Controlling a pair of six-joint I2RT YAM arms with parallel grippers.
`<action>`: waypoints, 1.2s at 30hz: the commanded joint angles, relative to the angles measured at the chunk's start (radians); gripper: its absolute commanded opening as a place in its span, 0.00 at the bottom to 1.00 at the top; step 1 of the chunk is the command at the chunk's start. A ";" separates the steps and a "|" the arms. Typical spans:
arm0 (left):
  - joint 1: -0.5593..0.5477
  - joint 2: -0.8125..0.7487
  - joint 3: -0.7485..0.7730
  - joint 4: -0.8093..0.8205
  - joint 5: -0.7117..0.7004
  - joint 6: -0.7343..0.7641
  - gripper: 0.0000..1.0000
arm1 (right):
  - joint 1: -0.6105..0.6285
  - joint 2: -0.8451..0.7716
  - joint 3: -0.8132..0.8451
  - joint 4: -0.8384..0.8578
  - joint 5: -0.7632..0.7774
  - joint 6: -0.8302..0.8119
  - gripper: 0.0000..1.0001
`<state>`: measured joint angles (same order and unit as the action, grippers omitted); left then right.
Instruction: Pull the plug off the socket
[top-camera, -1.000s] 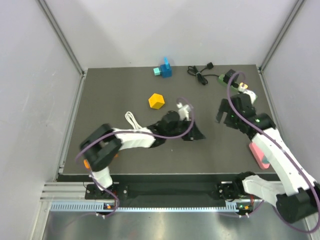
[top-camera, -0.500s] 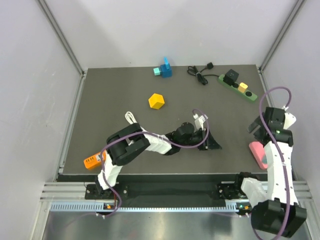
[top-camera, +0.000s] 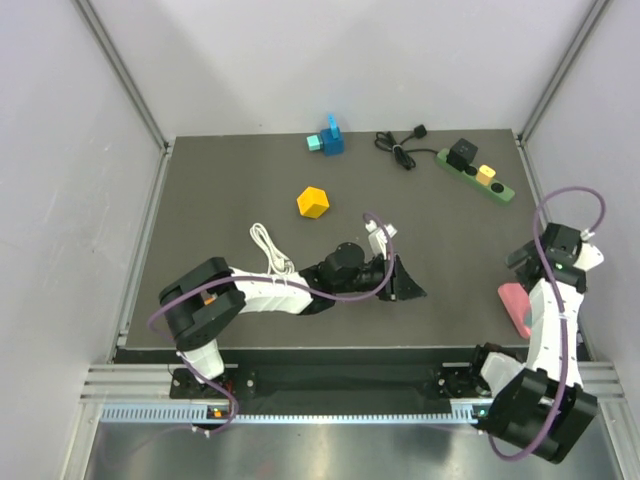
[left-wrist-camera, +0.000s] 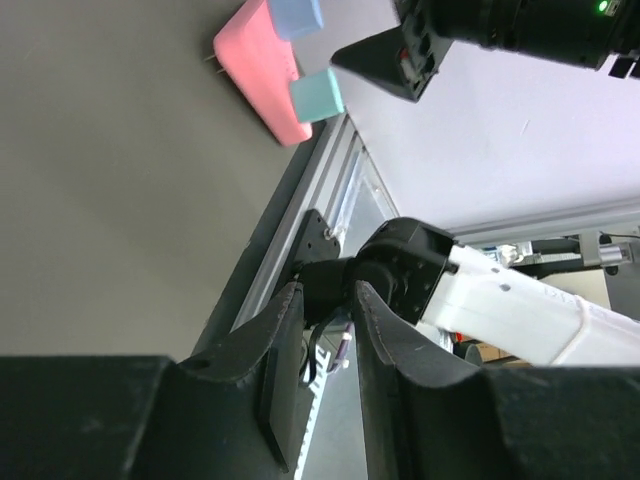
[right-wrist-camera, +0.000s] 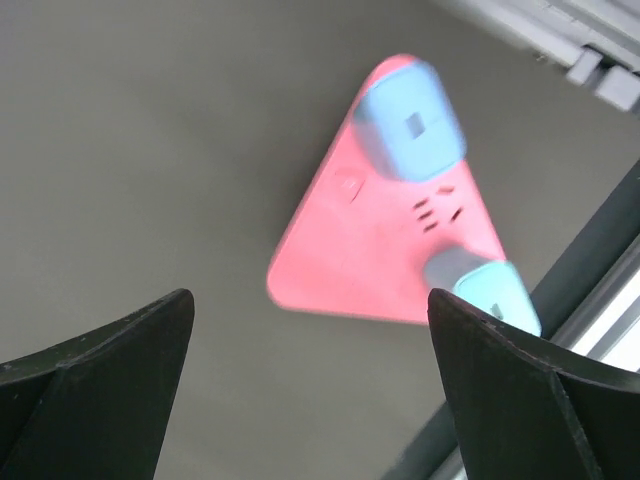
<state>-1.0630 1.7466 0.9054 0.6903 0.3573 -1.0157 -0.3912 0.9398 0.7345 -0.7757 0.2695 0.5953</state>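
The socket (top-camera: 478, 177), a long green power strip, lies at the far right of the table with a black cable (top-camera: 399, 149). A black plug (top-camera: 461, 154) sits in its far end, and a yellow plug (top-camera: 486, 174) sits beside that. My right gripper (top-camera: 523, 263) (right-wrist-camera: 310, 400) hangs wide open near the right edge, well short of the socket and just above a pink power strip (top-camera: 519, 308) (right-wrist-camera: 385, 245). My left gripper (top-camera: 407, 284) (left-wrist-camera: 328, 290) hangs well above mid-table, jaws slightly apart with nothing between them.
The pink strip (left-wrist-camera: 262, 72) carries two light blue plugs (right-wrist-camera: 411, 121) (right-wrist-camera: 487, 287). A yellow block (top-camera: 313, 202) and a blue block (top-camera: 328, 137) sit at the back. A white cable (top-camera: 270, 247) lies mid-left and an orange item (top-camera: 207, 298) shows by the left arm. Walls enclose three sides.
My right gripper has pulled back from the green socket to the right edge above the pink strip. The left gripper swung right, then drew back a little.
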 joint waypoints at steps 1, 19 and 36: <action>0.000 -0.050 -0.052 0.015 -0.003 0.019 0.32 | -0.109 -0.018 -0.030 0.111 -0.054 -0.012 1.00; -0.002 -0.246 -0.209 -0.061 -0.050 0.035 0.32 | -0.356 0.099 -0.099 0.334 -0.215 -0.160 1.00; -0.008 -0.300 -0.261 -0.069 -0.087 0.037 0.33 | -0.383 0.094 -0.219 0.461 -0.312 -0.141 1.00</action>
<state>-1.0660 1.4788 0.6456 0.6041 0.2890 -0.9974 -0.7647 1.0409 0.5232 -0.3771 0.0021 0.4534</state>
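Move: The blue plug on the pink socket lies about 8 cm to the right of my right hand, some 2 cm back and roughly 9 cm below. From that plug, the teal plug is about 6 cm nearer to me and 3 cm to the left; the pink socket's middle is about 3 cm nearer and 4 cm to the left. For my left hand, the blue plug is some 33 cm to the right, 4 cm ahead and 14 cm below. I swing my right hand right about 6 cm towards the blue plug, turning it some 10 degrees clockwise early on, then sink about 5 cm towards the plug, the fingers wide open and slanting down over it. My left hand, fingers still partly open, draws about 6 cm left and a little back, away from the pink socket. ##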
